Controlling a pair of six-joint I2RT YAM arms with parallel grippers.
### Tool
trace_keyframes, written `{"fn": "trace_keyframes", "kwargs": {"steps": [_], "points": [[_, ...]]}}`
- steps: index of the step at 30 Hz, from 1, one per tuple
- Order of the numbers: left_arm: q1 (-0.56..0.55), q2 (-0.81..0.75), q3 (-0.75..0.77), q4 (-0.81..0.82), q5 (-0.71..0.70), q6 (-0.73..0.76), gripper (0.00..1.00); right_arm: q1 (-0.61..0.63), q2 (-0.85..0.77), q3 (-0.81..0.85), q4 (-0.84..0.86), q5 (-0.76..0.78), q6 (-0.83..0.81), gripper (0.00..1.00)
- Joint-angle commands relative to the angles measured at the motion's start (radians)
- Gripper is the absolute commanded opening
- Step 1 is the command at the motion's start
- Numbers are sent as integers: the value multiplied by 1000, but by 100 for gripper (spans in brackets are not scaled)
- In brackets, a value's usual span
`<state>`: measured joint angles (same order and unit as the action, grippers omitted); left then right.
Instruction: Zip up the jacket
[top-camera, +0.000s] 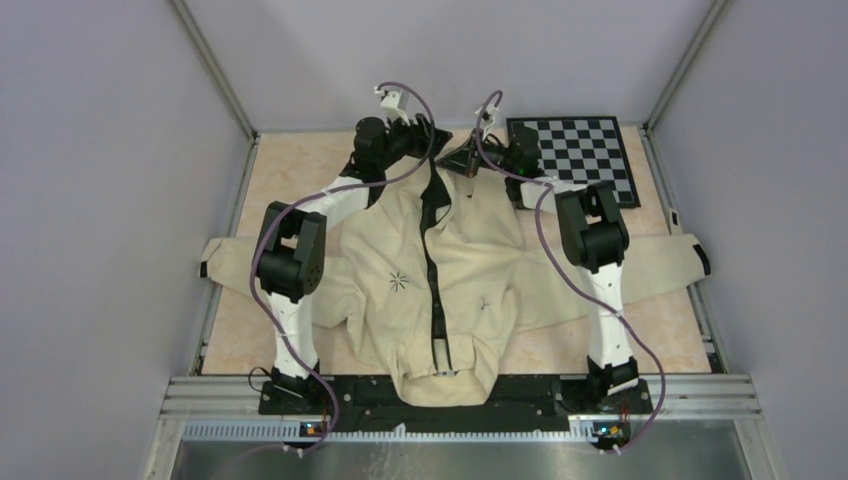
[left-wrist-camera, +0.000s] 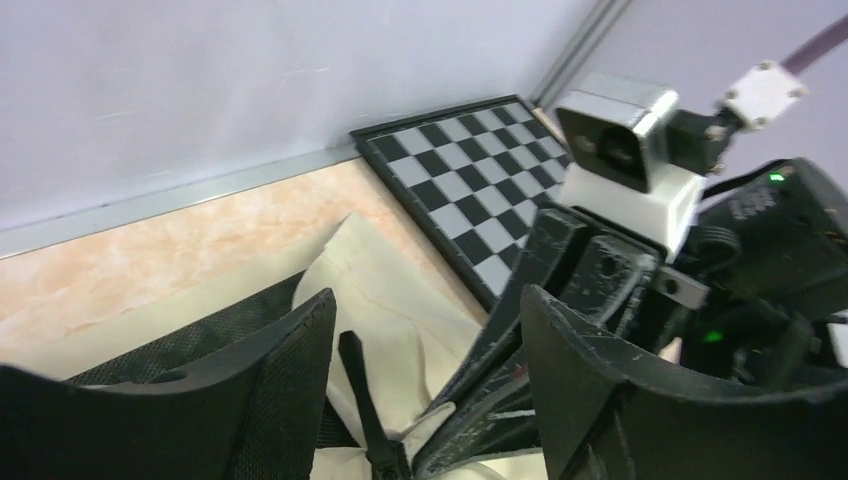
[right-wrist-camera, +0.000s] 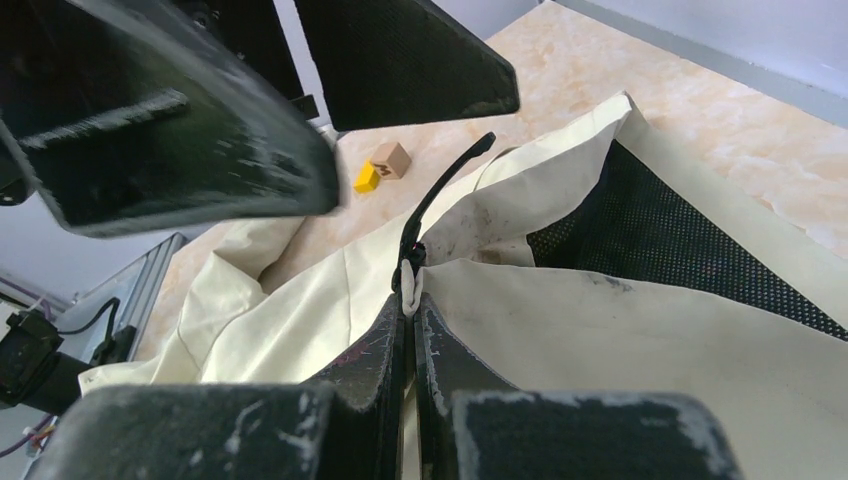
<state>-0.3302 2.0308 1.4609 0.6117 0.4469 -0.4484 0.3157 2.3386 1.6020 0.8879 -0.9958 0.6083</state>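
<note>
The cream jacket (top-camera: 400, 280) lies spread on the table, and its black zipper (top-camera: 432, 270) runs down the middle. Both grippers meet at its far end. My left gripper (left-wrist-camera: 428, 300) is open and holds nothing. The black zipper pull (left-wrist-camera: 358, 385) stands up between its fingers, nearer the left one. My right gripper (right-wrist-camera: 410, 300) is shut on a fold of the jacket's edge just below the zipper slider. Its closed fingers (left-wrist-camera: 520, 340) reach in from the right in the left wrist view. Past the slider, the jacket's black mesh lining (right-wrist-camera: 660, 230) lies exposed.
A black-and-white chessboard (top-camera: 580, 155) lies at the far right corner, close behind the right arm. A small wooden block (right-wrist-camera: 388, 158) and a yellow piece (right-wrist-camera: 366, 178) sit on the table beyond the jacket. Enclosure walls stand on three sides.
</note>
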Motion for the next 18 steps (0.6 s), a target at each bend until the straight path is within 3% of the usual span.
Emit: {"fn": "trace_keyframes", "kwargs": {"steps": [1,8,13,18], "points": [[-17,-35,70,-125,-205,92,69,1,-86,25,19,0,-33,0],[-57,-32,99,-188,-319,130,69,2,-88,23,16,-3,-36,0],[-62,1,125,-230,-297,128,55,1,-90,22,9,2,-40,0],[-68,1,129,-241,-299,133,50,1,-90,26,-6,7,-47,0]]}}
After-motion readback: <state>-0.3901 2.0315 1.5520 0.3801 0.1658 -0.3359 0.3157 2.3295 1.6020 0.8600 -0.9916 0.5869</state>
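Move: The zipper pull sticks up just under the left hand: its middle is about 4 cm below, about 1 cm ahead and 2 cm to the left. The jacket edge beside the slider, held in the right fingers, lies roughly 6 cm below the left hand, 1 cm back and 1 cm left. The chessboard's middle is some 27 cm to its right, 2 cm back and 15 cm lower. From the right hand the pull's middle is about 2 cm ahead, 1 cm left and 2 cm up. Forward about 2 cm and down by as much, the left hand eases over the zipper pull, rising slightly at the end while its wrist swings some 10 degrees counter-clockwise and rolls a little, left side up. Its fingers narrow from wide to about half open around the pull's upper end without pinching it. The right hand stays put, still pinching the jacket edge by the slider. ##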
